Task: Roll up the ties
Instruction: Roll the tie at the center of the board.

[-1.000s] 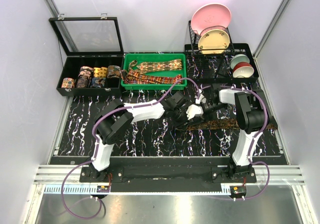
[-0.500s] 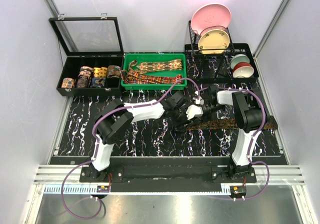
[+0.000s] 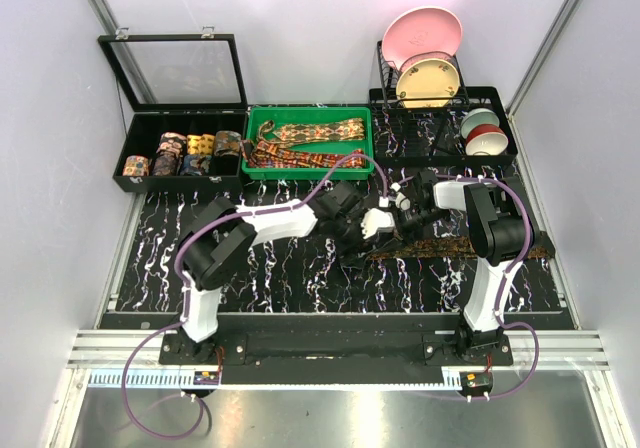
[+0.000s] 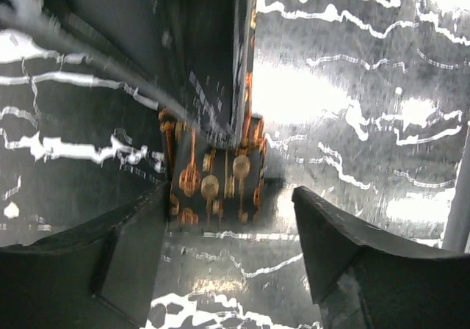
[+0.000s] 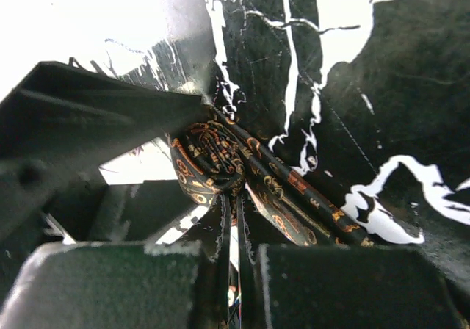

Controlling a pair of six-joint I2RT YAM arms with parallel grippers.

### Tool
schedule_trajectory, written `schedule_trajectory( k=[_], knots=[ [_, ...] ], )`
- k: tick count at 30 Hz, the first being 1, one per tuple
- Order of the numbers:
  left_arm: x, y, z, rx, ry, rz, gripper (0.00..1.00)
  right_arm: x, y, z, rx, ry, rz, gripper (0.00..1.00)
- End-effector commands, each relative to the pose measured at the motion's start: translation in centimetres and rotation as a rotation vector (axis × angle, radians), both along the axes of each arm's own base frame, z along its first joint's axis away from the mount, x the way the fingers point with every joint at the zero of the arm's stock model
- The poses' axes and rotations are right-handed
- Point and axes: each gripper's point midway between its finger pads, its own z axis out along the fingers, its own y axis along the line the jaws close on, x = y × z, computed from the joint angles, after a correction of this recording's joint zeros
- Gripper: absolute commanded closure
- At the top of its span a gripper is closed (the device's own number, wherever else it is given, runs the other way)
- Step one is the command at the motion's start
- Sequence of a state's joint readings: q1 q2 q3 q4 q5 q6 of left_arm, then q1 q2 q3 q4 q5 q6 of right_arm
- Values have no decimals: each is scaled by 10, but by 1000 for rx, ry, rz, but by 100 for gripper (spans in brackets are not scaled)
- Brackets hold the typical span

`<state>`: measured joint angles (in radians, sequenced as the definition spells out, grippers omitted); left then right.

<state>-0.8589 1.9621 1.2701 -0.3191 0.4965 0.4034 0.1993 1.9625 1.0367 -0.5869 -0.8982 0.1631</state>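
One tie, dark with orange and gold marks, lies flat across the right of the table. Its left end is wound into a small coil. My right gripper is shut, its tips pinching the coil's edge, and the loose strip runs off to the lower right. In the top view the right gripper reaches left over that end. My left gripper is open with bare table between its fingers; the coil stands just past the fingertips. From above, the left gripper faces the right one.
A green tray at the back holds several unrolled ties. Left of it an open black box holds several rolled coils. A dish rack with plates and bowls stands back right. Purple cables arch over both arms.
The left gripper has opened, let go of the coil and drawn back a little. The right gripper has closed on the coil and shifted slightly left.
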Motion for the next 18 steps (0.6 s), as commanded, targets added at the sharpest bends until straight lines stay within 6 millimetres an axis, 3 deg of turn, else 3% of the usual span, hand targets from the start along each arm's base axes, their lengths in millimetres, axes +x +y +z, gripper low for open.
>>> schedule_trajectory(
  k=[1, 5, 13, 16, 18],
  knots=[
    [9, -9, 40, -170, -57, -12, 25, 5, -14, -28, -151, -40, 4, 100],
    [16, -4, 53, -271, -110, 4, 21, 6, -16, -32, -167, -30, 0, 100],
    [18, -11, 24, -231, -137, -43, 1, 6, -16, -31, -165, -35, 8, 100],
    [20, -15, 10, -177, -159, -56, 2, 5, -16, -29, -159, -41, 12, 100],
    [19, -16, 1, -134, -148, -52, 8, 5, -14, -28, -147, -52, 16, 100]
  ],
)
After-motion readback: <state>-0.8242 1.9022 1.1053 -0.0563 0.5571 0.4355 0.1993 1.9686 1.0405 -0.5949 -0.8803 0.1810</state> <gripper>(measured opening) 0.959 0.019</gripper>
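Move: The tie's roll lies just ahead of the left fingertips, about 3 cm to the left hand's right, level with it fore and aft and some 1 cm lower. From the right hand the roll is roughly 3 cm to the left, at about the same height. The flat rest of the tie stretches away to the right, its middle about 25 cm right of the left hand and level fore and aft. The green tray is some 25 cm ahead of the left hand and 11 cm to its left. The left hand, already loosened from the roll, backs off about 2 cm to the left while rising some 1.5 cm, its fingers opening almost fully and tipping up about 10 degrees, then swings back right and down to about where it began, a centimetre farther forward, with the roll centred between the open fingers. The right hand stays in place with its fingers shut on the tie at the roll's right side, and keeps the roll from unwinding. ##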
